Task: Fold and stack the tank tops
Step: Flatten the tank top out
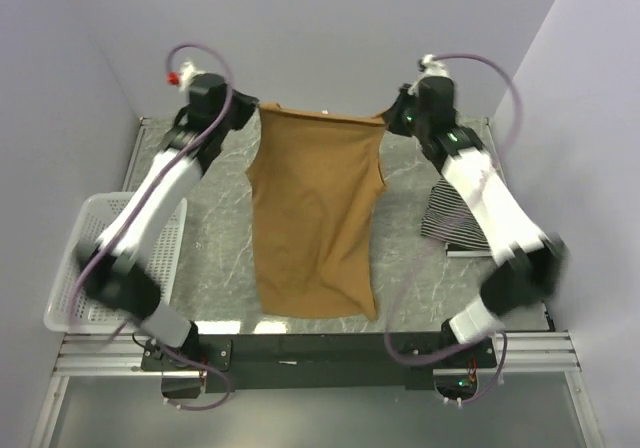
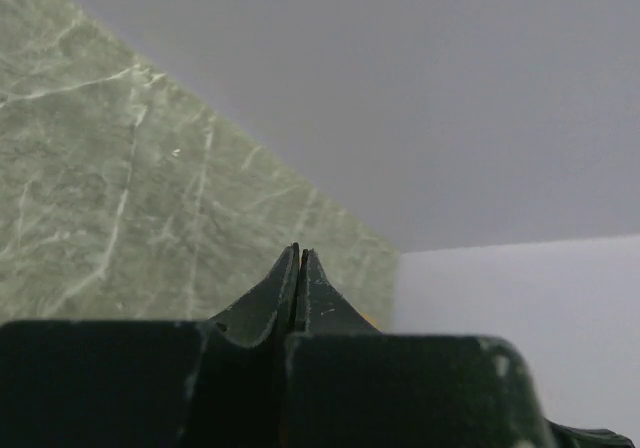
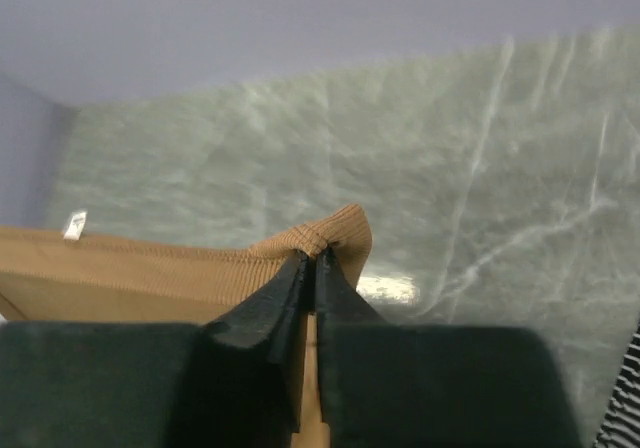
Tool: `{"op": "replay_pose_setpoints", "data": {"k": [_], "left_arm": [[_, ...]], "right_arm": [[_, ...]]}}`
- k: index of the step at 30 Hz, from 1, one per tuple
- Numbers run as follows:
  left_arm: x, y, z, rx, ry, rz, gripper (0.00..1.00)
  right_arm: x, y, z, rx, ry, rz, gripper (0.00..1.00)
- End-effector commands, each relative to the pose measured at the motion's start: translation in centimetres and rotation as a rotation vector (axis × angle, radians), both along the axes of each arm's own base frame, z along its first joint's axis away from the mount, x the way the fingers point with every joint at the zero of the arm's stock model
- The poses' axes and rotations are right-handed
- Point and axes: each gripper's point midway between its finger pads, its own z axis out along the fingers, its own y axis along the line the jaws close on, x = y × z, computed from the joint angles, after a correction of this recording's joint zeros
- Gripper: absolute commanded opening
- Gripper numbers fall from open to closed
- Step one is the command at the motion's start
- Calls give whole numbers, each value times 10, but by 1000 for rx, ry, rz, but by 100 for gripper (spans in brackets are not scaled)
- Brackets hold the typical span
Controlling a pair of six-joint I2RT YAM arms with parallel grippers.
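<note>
The plain tan-brown tank top [image 1: 315, 218] hangs stretched between both grippers, its upper edge held up at the far side and its lower end draped on the table. My left gripper [image 1: 252, 114] holds its left upper corner. In the left wrist view that gripper [image 2: 300, 251] is shut, with only a sliver of tan cloth [image 2: 366, 320] beside the fingers. My right gripper [image 3: 312, 255] is shut on the ribbed right corner of the tan top [image 3: 150, 268], also seen from above as the right gripper [image 1: 390, 120]. A striped tank top [image 1: 452, 218] lies on the table's right side, partly under the right arm.
A white mesh basket [image 1: 75, 268] sits at the table's left edge under the left arm. The green marbled tabletop [image 1: 215, 238] is walled at the back and on both sides. The striped top's edge [image 3: 625, 408] shows at the lower right of the right wrist view.
</note>
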Motion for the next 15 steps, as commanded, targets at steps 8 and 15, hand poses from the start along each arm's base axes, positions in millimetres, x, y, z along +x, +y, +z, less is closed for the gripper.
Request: {"op": "replay_pose_setpoints", "data": {"k": [8,15], "left_arm": [[167,-8,-118,34,135,-139,47],[67,32,-159,44,369,54,52]], "right_arm": [[135,-4,-106,-76,251,-21,61],[8,-24,-143,-35,375,-94,57]]}}
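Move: Out over the far half of the table, both hands still hold the tank top's shoulders. The bare far strip for its neck end lies about 16 cm straight ahead of each hand, 36 cm below the left and 33 below the right. From the left hand, the hem is about 35 cm back, 12 right, and the basket 22 back, 33 left; from the right hand, the striped stack is about 11 back, 24 right, both near table height. Flinging the tank top's neck end towards the far strip, both hands swoop down and forward together, some 15 cm out and 20 to 24 cm down, wrists tipping about 25 degrees downward. The fingers open on the way and let go of the shoulders, the right ahead of the left; then both hands draw back, the right about 8 cm and the left 3 or 4, the left also rising some 3 cm. ##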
